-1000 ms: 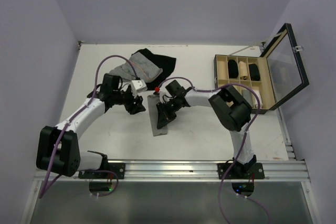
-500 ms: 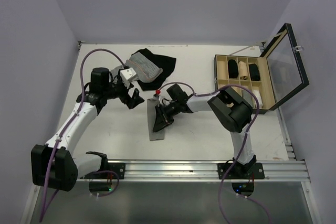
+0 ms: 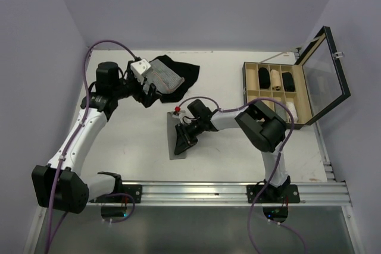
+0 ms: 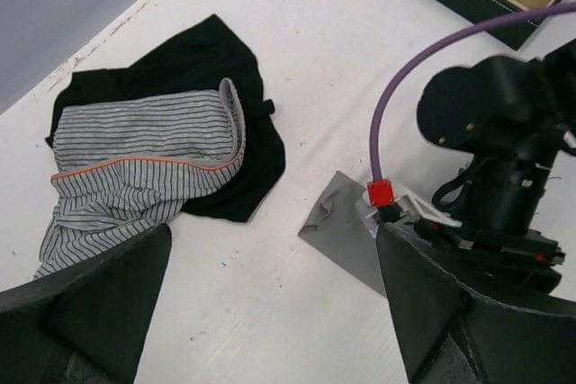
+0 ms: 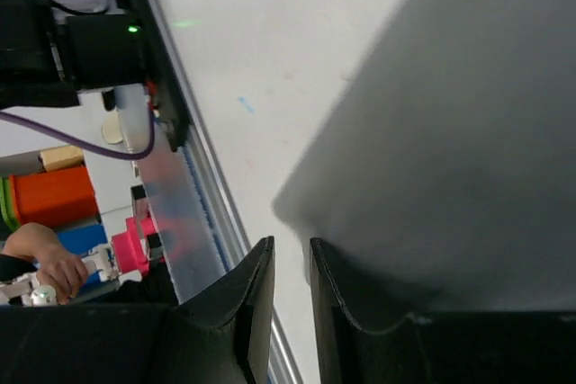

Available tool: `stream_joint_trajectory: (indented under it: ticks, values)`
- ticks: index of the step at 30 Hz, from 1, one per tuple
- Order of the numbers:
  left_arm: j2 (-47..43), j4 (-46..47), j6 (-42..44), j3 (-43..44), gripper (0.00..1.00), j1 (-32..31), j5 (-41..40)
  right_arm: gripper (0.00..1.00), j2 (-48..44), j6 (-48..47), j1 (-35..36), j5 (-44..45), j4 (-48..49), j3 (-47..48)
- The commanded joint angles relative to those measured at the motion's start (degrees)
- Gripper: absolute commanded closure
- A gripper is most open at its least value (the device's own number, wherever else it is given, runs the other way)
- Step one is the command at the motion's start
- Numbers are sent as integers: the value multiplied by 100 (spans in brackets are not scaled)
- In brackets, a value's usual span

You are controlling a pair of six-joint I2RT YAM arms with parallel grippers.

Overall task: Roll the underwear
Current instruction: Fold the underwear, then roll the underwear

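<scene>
The underwear (image 3: pixel 173 148) is a plain grey cloth folded into a long narrow strip at the middle of the table. My right gripper (image 3: pixel 184 135) rests low on the strip. In the right wrist view its fingertips (image 5: pixel 290 245) stand a small gap apart with only bare table between them, and the grey cloth (image 5: pixel 450 132) lies just beside the right finger. My left gripper (image 3: pixel 149 92) hangs above the table to the upper left of the strip, wide open and empty. Its wrist view shows the underwear's far end (image 4: pixel 346 233) past the gripper (image 4: pixel 270 249).
A grey-and-white pinstriped garment (image 3: pixel 165 75) lies on a black garment (image 3: pixel 186 71) at the back of the table. At the right an open box (image 3: pixel 245 81) holds rolled items in compartments, its glass lid (image 3: pixel 324 72) raised. A metal rail (image 3: pixel 196 191) runs along the near edge.
My left gripper let go, opened wide and drew back up and left, away from the underwear. My right gripper slid towards the near edge along the strip and opened slightly.
</scene>
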Motion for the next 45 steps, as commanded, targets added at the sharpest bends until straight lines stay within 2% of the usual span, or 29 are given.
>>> stream_joint_trajectory:
  ticks: [1, 6, 11, 12, 14, 18, 23, 30, 34, 37, 42, 45]
  values:
    - [68, -117, -163, 283, 0, 51, 278, 74, 301, -81, -6, -91, 36, 73]
    - [-300, 656, -401, -366, 0, 60, 814, 73, 460, -231, -6, -169, -8, 91]
    - [-292, 350, -41, -464, 0, 69, 710, 73, -189, -169, -190, -346, -200, 670]
    - [-266, 1, 430, -420, 0, 60, 779, 73, -338, -204, -313, -346, -262, 793]
    - [-318, -64, 671, -525, 0, 138, 1086, 73, -401, -239, -471, -302, -307, 1101]
    - [-196, 156, 566, -657, 0, 227, 1368, 73, -103, -187, -919, -275, -333, 1444]
    - [24, 322, 522, -613, 11, 236, 1369, 73, 328, 85, -1052, -328, -61, 1638]
    - [235, 718, 443, -622, 14, 227, 1325, 74, 522, 534, -1043, -522, 651, 1410]
    - [279, 684, 680, -815, 20, 227, 1439, 74, 741, -35, -1061, -355, 57, 1514]
    - [253, 315, 1442, -1008, 35, 192, 1483, 75, 995, -546, -1061, -161, -498, 1655]
    - [-150, -545, 3295, -1658, 39, -474, 781, 75, 1005, -1338, -1035, 191, -1211, 1761]
    - [-510, -741, 3886, -2010, 39, -756, 648, 73, 611, -1382, -1035, 243, -1440, 1875]
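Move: The right hand is low over the near end of the folded underwear strip, whose middle is about 7 cm ahead, 1 cm to its left and 3 cm below. Beyond that lies the black cloth, roughly 32 cm ahead of the right hand and level with it sideways; the striped garment is about 33 cm ahead and 10 cm left. From the high, open left hand, the underwear's middle is some 6 cm back, 9 cm right and 21 cm below. The nearly shut right fingers dip about 2 cm onto the near end of the underwear strip and hold there briefly, then arc up and forward above the strip before coming down again on its far half, about 11 cm farther out and at nearly the same low height, with the opening unchanged. The empty left hand first eases back a few centimetres, then swings down and back towards the strip, about 12 cm lower and 8 cm nearer its base in all, turning some 25 degrees clockwise as its wide-open fingers narrow to a bit over half. ##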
